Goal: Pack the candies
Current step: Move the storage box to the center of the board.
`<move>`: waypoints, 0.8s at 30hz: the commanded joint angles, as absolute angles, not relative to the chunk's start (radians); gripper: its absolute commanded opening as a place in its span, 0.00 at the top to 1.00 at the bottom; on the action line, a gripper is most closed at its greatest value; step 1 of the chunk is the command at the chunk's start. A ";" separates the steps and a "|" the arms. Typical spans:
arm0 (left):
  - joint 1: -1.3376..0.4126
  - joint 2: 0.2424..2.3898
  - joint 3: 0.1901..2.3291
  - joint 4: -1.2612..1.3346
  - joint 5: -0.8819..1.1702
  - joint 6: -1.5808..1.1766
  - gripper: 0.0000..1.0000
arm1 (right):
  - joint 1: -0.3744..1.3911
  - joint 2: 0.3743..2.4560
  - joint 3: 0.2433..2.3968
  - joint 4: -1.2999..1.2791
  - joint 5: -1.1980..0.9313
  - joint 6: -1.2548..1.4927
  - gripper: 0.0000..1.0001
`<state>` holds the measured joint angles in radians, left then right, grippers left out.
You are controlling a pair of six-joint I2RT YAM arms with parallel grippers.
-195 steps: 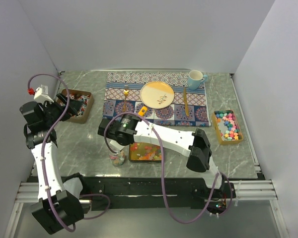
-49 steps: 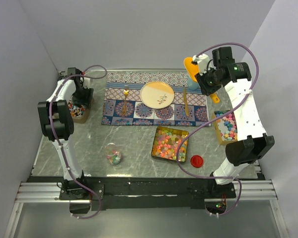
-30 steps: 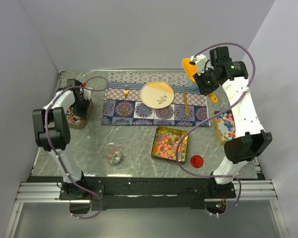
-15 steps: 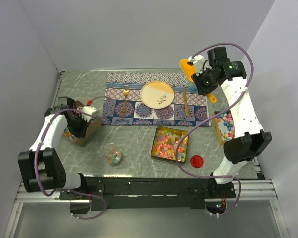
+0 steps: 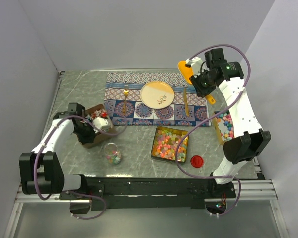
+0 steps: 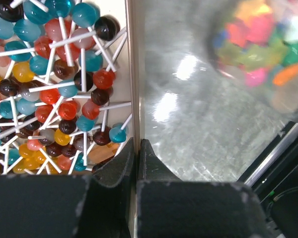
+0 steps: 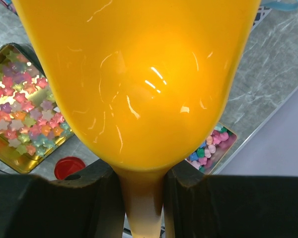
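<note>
The candies (image 5: pixel 169 143) fill a gold tin (image 5: pixel 156 154) at the table's middle; in the right wrist view the candies (image 7: pixel 25 106) lie under and left of the scoop. More of them sit in a small clear jar (image 5: pixel 114 154), which shows blurred as the jar (image 6: pixel 258 44) in the left wrist view. My right gripper (image 5: pixel 198 82) is high over the back right, shut on the handle of an orange scoop (image 7: pixel 139 74). My left gripper (image 6: pixel 137 141) is shut on the side wall of a brown lollipop box (image 6: pixel 134 74), just left of the jar.
A red lid (image 5: pixel 196 160) lies right of the tin. Against the right edge stands a second box of coloured sweets (image 5: pixel 226 126). A patterned placemat (image 5: pixel 139 79) at the back carries a plate (image 5: pixel 157 94), fork (image 5: pixel 125 99) and knife (image 5: pixel 186 101).
My left arm has pulled the lollipop box from the back left corner forward and rightward, up beside the jar. The right gripper with the scoop has drifted slightly left.
</note>
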<state>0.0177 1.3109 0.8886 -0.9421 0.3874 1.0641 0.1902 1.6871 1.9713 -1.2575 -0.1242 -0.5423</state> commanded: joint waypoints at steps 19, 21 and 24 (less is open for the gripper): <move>-0.319 1.160 0.707 -0.821 0.414 1.204 0.99 | 0.201 1.690 1.983 -1.252 -0.112 -0.551 1.00; -0.343 1.169 0.713 -0.815 0.417 1.192 0.99 | 0.202 1.693 1.985 -1.250 -0.112 -0.549 1.00; -0.371 1.192 0.726 -0.805 0.426 1.186 0.99 | 0.204 1.697 1.986 -1.250 -0.110 -0.551 1.00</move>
<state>-0.3351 1.1915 0.6983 -0.8707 0.3695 1.1820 0.1944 1.6909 1.9621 -1.2579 -0.1169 -0.5446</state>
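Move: My left hand has the near wall of the lollipop storage box pinched. The board's centre, where the box is bound, lies roughly 22 cm to the right, 2 cm nearer me and 6 cm below. The clear candy jar stands about 9 cm right and 6 cm back; the star-candy tray is some 32 cm right and 2 cm back. From my right hand, that centre is around 23 cm left, 17 cm back and 25 cm down. Still pinching the storage box by its near wall, I draw my left hand back and down first, then mostly rightward towards the board's centre and up against the jar, about 6 cm right, 5 back and 3 down in all. Meanwhile I turn the box clockwise some 25 degrees, fingers kept shut. ##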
